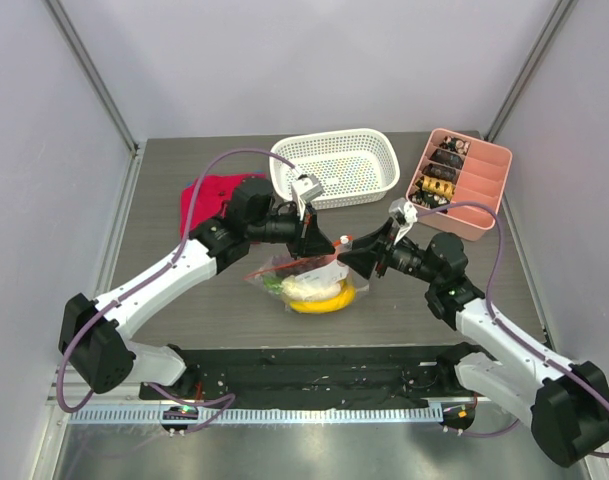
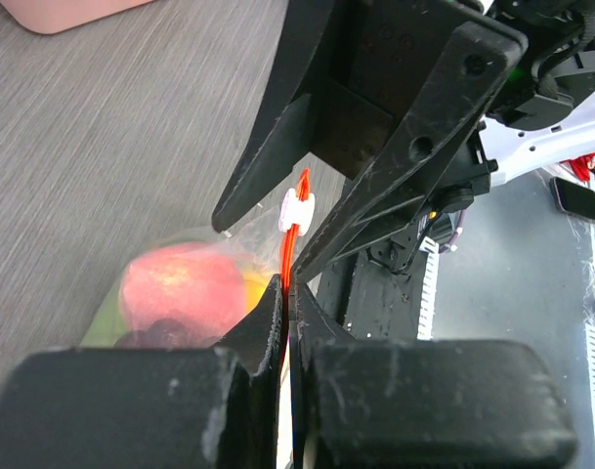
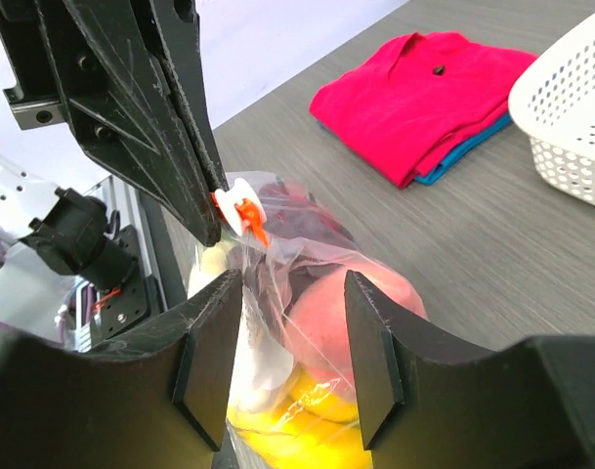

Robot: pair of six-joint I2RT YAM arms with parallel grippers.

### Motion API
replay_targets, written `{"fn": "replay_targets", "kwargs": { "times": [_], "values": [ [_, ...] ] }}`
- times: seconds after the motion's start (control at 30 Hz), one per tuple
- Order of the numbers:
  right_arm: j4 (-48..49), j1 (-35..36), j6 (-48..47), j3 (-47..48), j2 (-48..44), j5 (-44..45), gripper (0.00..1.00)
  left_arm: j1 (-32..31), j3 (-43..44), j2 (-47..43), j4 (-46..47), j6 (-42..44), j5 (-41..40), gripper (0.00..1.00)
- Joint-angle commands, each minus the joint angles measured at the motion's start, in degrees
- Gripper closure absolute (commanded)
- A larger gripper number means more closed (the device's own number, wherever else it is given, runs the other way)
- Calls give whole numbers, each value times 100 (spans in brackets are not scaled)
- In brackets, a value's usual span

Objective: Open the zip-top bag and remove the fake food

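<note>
The clear zip-top bag [image 1: 302, 268] lies at the table's middle, lifted by its top edge. Inside it is the fake food: yellow bananas [image 1: 324, 300], a white piece [image 1: 306, 287], a pink-red fruit [image 3: 361, 303] and something green. My left gripper [image 2: 285, 293] is shut on the bag's orange-red zipper strip [image 2: 295, 230], just behind the white slider [image 2: 297, 209]. My right gripper [image 3: 289, 293] faces it from the right, open, its fingers [image 3: 370, 342] standing on either side of the bag's upper part without pinching it. In the top view both grippers meet over the bag, left gripper [image 1: 312, 245] and right gripper [image 1: 356, 252].
A white perforated basket [image 1: 334, 165] stands at the back centre. A pink divided tray [image 1: 464, 180] with dark brown pieces is at the back right. A folded red cloth [image 1: 209, 195] over a blue one lies at the back left.
</note>
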Motion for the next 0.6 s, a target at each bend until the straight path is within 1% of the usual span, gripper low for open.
{"fn": "replay_targets", "kwargs": {
  "times": [0.0,0.07,0.27,0.3,0.37,0.4,0.47,0.5,0.53,0.57],
  "values": [
    [722,-5,202,232,199,-418,49,-18,24,-176,383,-84,123,100],
    [1064,-5,325,162,252,-489,49,-18,7,-167,383,-75,167,100],
    [1215,-5,317,293,507,-612,51,-27,-46,-167,365,-92,211,100],
    [1277,3,352,293,551,-647,55,-27,-46,-176,365,-101,202,100],
    [1278,3,344,285,586,-665,61,-36,-37,-202,356,-101,211,100],
    [1304,-5,344,276,586,-665,73,-27,-20,-211,356,-110,246,100],
    [1435,3,414,232,586,-630,93,-36,24,-202,356,-128,316,100],
    [1462,-5,457,241,586,-612,99,-45,42,-185,356,-145,238,100],
    [1497,3,501,258,586,-612,99,-53,68,-193,339,-163,107,98],
    [1515,3,580,276,578,-603,99,-62,121,-184,347,-232,45,82]
  ]
}}
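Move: Facing the right hand's open fingers, the clear bag film beside the zip end lies about 2 cm to its left, level with it in reach and height. The white slider sits some 3 cm left and 2 cm up, the bananas about 6 cm back, 5 cm left and 12 cm below, the white radish 3 cm back, 8 cm left and 10 cm below. From the left hand, that same film is about 2 cm right and 1 cm lower. Easing left about 1.5 cm towards the left gripper, the right hand brings its half-open fingers in by the white slider, swinging some 5 degrees counter-clockwise, then shuts them fully to pinch the clear film just below the slider. The left hand holds still and keeps its shut grip on the orange zip strip. ##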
